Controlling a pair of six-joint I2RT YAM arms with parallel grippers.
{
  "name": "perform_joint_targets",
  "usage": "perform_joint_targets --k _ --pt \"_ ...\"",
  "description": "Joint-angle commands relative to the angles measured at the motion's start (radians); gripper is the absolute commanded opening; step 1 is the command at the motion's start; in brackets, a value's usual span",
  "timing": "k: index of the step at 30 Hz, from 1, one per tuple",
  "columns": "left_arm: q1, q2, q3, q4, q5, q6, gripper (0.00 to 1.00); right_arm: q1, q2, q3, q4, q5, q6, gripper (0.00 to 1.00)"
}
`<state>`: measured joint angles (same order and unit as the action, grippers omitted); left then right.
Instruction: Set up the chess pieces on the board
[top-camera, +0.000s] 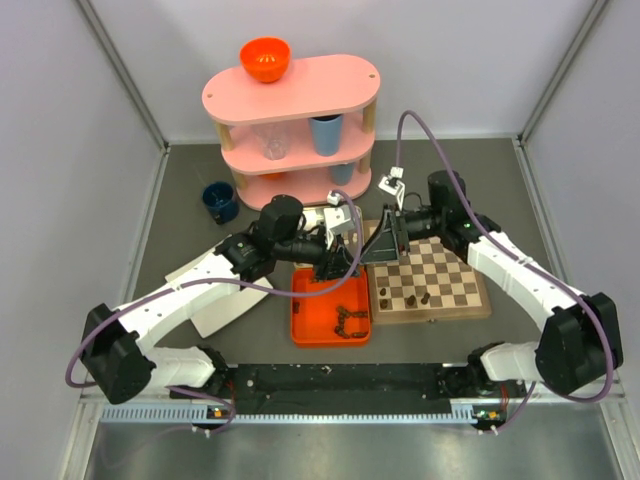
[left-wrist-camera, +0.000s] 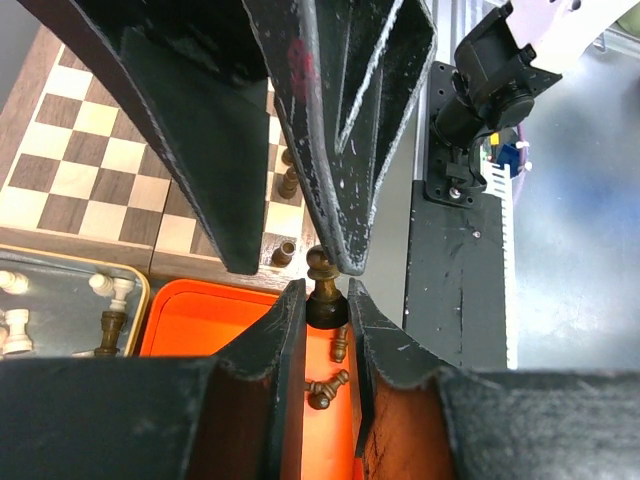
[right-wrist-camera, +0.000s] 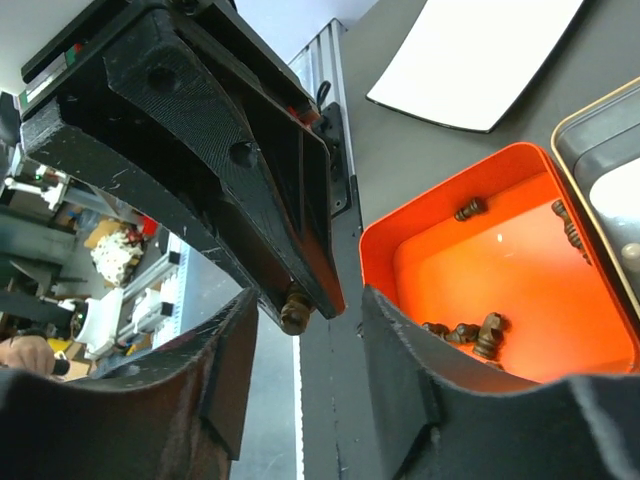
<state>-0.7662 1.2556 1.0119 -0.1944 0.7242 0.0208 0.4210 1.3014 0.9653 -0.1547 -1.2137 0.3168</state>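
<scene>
My left gripper (left-wrist-camera: 325, 296) is shut on the base of a dark brown chess piece (left-wrist-camera: 322, 280), held above the far edge of the orange tray (left-wrist-camera: 200, 320). My right gripper (right-wrist-camera: 310, 296) faces it with its jaws apart, and the piece's head (right-wrist-camera: 295, 312) sits between its fingers (right-wrist-camera: 400, 345). In the top view both grippers meet at the board's left edge: left gripper (top-camera: 335, 262), right gripper (top-camera: 375, 245). The board (top-camera: 445, 262) carries a few dark pieces (top-camera: 410, 297) along its near row. More dark pieces (right-wrist-camera: 482, 335) lie loose in the tray.
A silver tin (left-wrist-camera: 60, 290) with pale pieces (left-wrist-camera: 110, 290) sits beside the tray. A white sheet (top-camera: 225, 305) lies left of the tray. A pink shelf (top-camera: 290, 100) with an orange bowl (top-camera: 265, 58) and cups stands at the back, next to a blue cup (top-camera: 220, 200).
</scene>
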Motion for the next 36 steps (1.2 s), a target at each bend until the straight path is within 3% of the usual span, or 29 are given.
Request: perform_joint_targets --k 1,4,10,30,36 --pt "0.004 0.002 0.045 0.035 -0.026 -0.007 0.01 0.025 0.010 0.067 -0.012 -0.007 -0.038 0.44" --pt "0.005 0.001 0.045 0.032 -0.055 -0.010 0.01 0.028 0.016 0.072 -0.020 -0.007 -0.042 0.42" --pt "0.011 0.001 0.045 0.035 -0.072 -0.016 0.01 0.038 0.027 0.082 -0.035 -0.012 -0.050 0.27" --pt "0.022 -0.012 0.027 0.072 -0.108 -0.050 0.02 0.050 0.055 0.112 -0.097 -0.006 -0.088 0.28" --pt "0.022 -0.015 0.025 0.085 -0.117 -0.061 0.02 0.056 0.058 0.124 -0.121 -0.003 -0.113 0.14"
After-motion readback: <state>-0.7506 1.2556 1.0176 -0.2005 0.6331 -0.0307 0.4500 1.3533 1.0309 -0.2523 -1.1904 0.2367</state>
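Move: The dark chess piece is already in the left fingertips, gripped by its base, its head sticking out to the right, with its middle about 2 cm to the right of the left hand and 1 cm lower. From the right hand it lies about 2 cm back and 1 cm to the left, almost level. From the left hand, some 22 cm below, the orange tray lies 4 cm back and 6 cm left, the silver tray 12 cm ahead and 6 cm left, and the chessboard 5 cm ahead and 14 cm right. The left hand keeps its pinch on the base of the dark piece and eases it about 2 cm forward, turning some 5 degrees counter-clockwise, so that the head comes in between the right hand's half-open fingers. The right hand all but holds its place, creeping barely 1 cm left towards the left hand, and its fingers close in two stages from about half open until they pinch the head end. ##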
